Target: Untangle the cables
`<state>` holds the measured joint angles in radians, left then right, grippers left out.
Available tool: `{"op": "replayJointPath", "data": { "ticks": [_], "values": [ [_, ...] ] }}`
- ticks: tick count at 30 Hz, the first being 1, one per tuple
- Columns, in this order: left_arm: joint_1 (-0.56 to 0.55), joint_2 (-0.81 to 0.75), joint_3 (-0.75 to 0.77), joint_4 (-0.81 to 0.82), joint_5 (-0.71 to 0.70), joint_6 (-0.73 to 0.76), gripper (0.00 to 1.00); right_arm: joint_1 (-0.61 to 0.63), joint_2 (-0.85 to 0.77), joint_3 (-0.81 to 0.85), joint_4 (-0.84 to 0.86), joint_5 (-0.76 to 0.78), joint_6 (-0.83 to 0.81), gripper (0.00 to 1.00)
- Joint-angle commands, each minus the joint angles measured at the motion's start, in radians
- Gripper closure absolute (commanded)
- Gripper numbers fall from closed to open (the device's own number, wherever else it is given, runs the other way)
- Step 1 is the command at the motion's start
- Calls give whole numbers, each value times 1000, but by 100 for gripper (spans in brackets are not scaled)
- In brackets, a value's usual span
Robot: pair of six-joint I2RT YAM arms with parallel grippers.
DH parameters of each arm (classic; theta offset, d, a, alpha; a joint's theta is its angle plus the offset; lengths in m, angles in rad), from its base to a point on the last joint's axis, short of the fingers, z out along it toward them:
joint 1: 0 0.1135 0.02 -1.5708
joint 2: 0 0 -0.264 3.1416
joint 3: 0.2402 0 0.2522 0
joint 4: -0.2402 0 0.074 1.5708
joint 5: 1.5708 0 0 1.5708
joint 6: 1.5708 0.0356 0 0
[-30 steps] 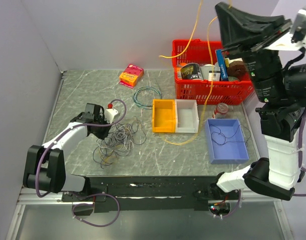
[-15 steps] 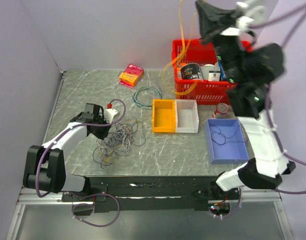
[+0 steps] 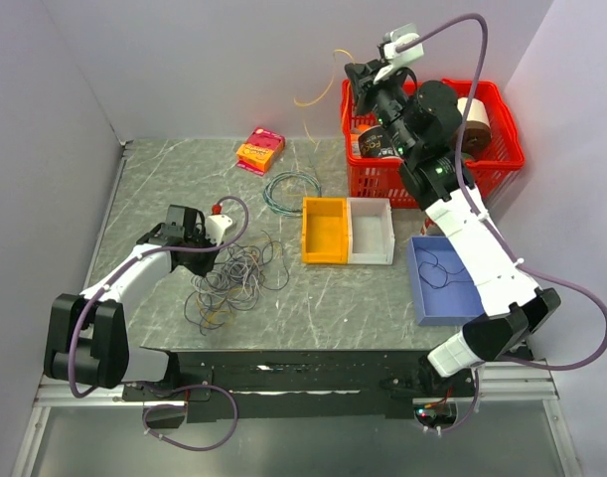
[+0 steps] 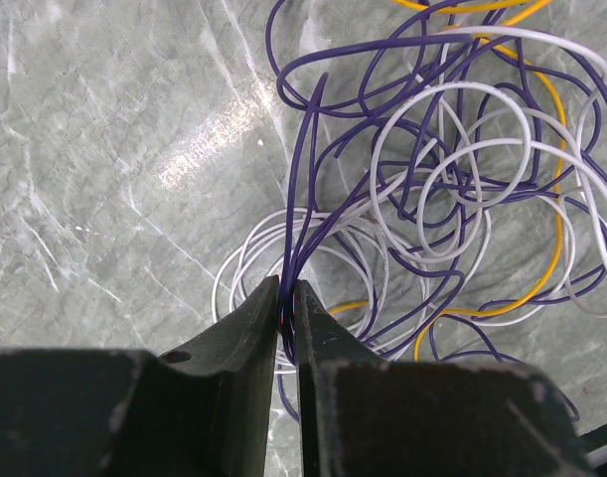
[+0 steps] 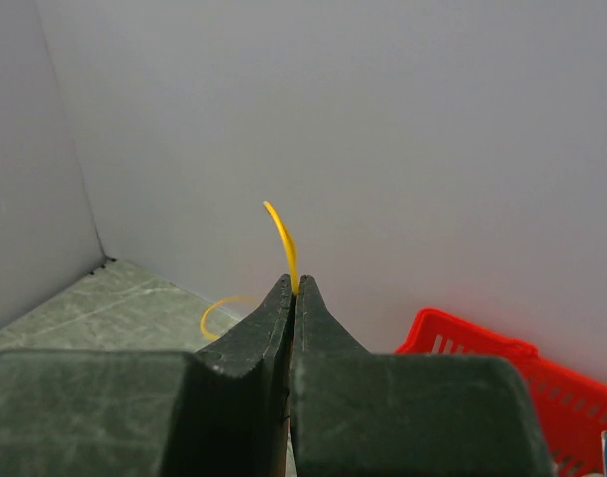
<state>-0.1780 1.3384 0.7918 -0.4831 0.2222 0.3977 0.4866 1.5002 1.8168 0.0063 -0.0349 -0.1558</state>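
The cables (image 3: pixel 233 273) lie in a loose tangle of purple, white and yellow strands (image 4: pixel 452 179) on the table's left half. My left gripper (image 3: pixel 189 238) sits low at the tangle's left edge, shut (image 4: pixel 287 288) on a few dark purple strands that rise from between its jaws. High above the table's back, beside the red basket, my right gripper (image 3: pixel 358 79) is shut (image 5: pixel 294 281) on a single yellow cable (image 5: pixel 280 234). That strand curls free in the air (image 3: pixel 308 99) to the gripper's left.
A red basket (image 3: pixel 512 149) of goods stands at the back right. An orange bin (image 3: pixel 325 231) and a white bin (image 3: pixel 371 231) sit mid-table, and a blue tray (image 3: pixel 450 298) with a dark cable lies on the right. A blue-green coil (image 3: pixel 291 187) and a pink-orange box (image 3: pixel 260 149) lie behind.
My right arm has swung left and away from the camera with the yellow cable, whose long hanging part has lifted off the table. The left arm has not moved.
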Motion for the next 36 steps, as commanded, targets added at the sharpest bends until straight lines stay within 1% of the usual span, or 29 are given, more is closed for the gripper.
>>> {"op": "replayJointPath", "data": {
  "ticks": [1,6,9,15,22,29,36],
  "values": [
    [6,-24,3,0,12,3,82,-25,-34,9,95,-5,61,100],
    [6,-13,4,8,16,-5,82,-31,-41,32,72,-5,52,100],
    [6,-10,6,11,20,-5,82,-43,-66,0,78,-5,61,100],
    [6,-1,14,9,17,-5,82,-63,-66,-73,77,-17,97,100],
    [6,-7,14,9,16,-7,82,-66,-38,-74,52,-28,121,100],
    [8,-13,6,11,8,-2,82,-72,-60,-221,99,-5,142,100],
    [8,-15,9,9,9,1,82,-108,-98,-257,109,4,154,100]
  ]
}}
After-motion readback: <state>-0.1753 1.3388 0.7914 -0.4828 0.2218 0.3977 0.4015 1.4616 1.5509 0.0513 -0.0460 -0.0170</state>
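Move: The right hand holds a strand of yellow cable high in the air, with the orange tray about 52 cm below, some 3 cm left and 2 cm ahead. The white tray lies 8 cm right and 2 cm ahead, the teal coil 11 cm left and 12 cm ahead, the red basket 22 cm right and 22 cm ahead. The left hand has the orange tray about 28 cm right and 14 cm ahead, and the cable tangle's middle 6 cm right, level. Still pinching the yellow cable near one end, the shut right fingers hang back at first, drifting about 2 cm left, then sink quickly towards the trays, some 10 cm down with a slight push forward. The fingers tip down roughly 15 degrees. The left hand stays put, keeping its pinch on the dark strands at the tangle. ##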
